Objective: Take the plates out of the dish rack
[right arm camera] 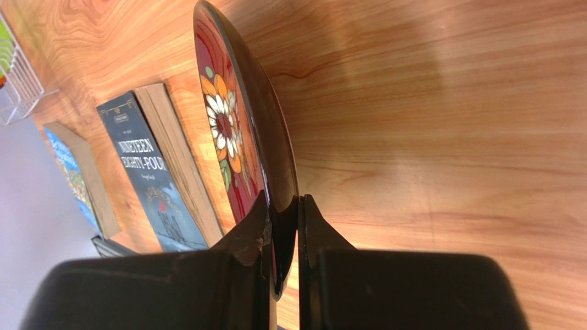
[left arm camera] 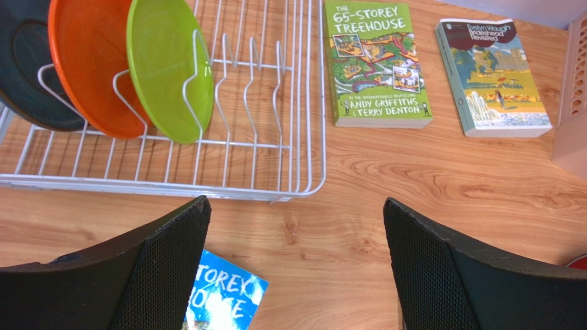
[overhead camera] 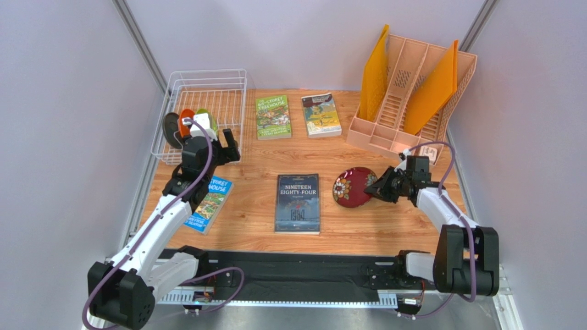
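The white wire dish rack (overhead camera: 207, 93) stands at the back left. Three plates stand upright in its tines: lime green (left arm camera: 169, 65), orange (left arm camera: 89, 62) and dark teal-grey (left arm camera: 24, 69). My left gripper (left arm camera: 296, 206) is open and empty, just in front of the rack's near rim (left arm camera: 165, 187), to the right of the plates; it also shows in the top view (overhead camera: 233, 148). My right gripper (right arm camera: 297, 203) is shut on the rim of the dark red floral plate (right arm camera: 227, 130). It holds the plate (overhead camera: 353, 187) low over the table, right of centre. Whether the plate touches the wood, I cannot tell.
A green Treehouse book (overhead camera: 273, 117) and a Brideshead book (overhead camera: 321, 115) lie at the back. A dark Nineteen Eighty-Four book (overhead camera: 297, 203) lies left of the red plate. A blue book (overhead camera: 210, 203) lies under my left arm. A peach organizer (overhead camera: 413, 96) stands back right.
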Controlling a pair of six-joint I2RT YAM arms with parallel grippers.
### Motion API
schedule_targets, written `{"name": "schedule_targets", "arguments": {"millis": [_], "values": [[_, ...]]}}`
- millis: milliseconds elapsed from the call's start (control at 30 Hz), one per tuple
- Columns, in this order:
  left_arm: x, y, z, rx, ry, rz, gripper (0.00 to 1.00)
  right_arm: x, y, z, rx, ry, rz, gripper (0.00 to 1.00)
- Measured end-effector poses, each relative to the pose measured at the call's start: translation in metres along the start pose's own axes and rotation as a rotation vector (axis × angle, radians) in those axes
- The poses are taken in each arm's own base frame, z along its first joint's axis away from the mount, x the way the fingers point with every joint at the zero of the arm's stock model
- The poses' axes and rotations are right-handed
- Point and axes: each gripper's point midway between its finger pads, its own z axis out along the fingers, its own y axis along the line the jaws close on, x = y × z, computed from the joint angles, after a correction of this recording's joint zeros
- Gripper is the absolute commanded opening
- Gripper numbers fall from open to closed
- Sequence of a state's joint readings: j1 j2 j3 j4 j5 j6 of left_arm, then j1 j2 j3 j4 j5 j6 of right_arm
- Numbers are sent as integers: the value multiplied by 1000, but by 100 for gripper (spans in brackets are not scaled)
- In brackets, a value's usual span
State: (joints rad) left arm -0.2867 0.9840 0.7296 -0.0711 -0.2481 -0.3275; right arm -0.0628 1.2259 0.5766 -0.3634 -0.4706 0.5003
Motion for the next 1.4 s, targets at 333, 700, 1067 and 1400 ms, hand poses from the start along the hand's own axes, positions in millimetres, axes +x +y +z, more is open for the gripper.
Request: {"name": "schedule_targets", "arguments": {"millis": [333, 700, 1067, 1400], "values": [[0, 1, 0, -6, 0, 1, 100, 9, -9, 8, 9, 28, 30, 36], [4, 3, 3, -17, 14, 5, 100, 15, -25, 17, 77, 59, 70, 59], [16, 38, 30, -140, 80, 13, 100, 0, -40, 4, 205, -10, 49, 67], [-9, 75, 70, -256, 60, 15, 99, -24, -36, -18, 272, -105, 6, 67]]}}
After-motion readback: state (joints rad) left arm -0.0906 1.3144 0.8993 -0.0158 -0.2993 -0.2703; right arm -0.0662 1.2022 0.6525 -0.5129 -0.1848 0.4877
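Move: The right hand holds the red plate by its right rim. The bare table spot where the plate is to lie is about 6 cm to the left, 1 cm ahead and 4 cm below; the Nineteen Eighty-Four book lies 24 cm left and 3 cm back. From the empty left hand, the green plate in the rack stands some 14 cm ahead, 11 cm left and 11 cm lower, the orange plate 5 cm farther left and the dark plate 10 cm farther left than the green. Down about 3 cm goes the right hand while its fingers open and let go of the red plate's rim; it then backs off to the right by some 4–5 cm, rising again, rolling slightly and still opening. The left hand, fingers still wide open, all but waits at first, then swings left and forward, about 7 cm each way, dipping slightly and turning counter-clockwise towards the green plate. ##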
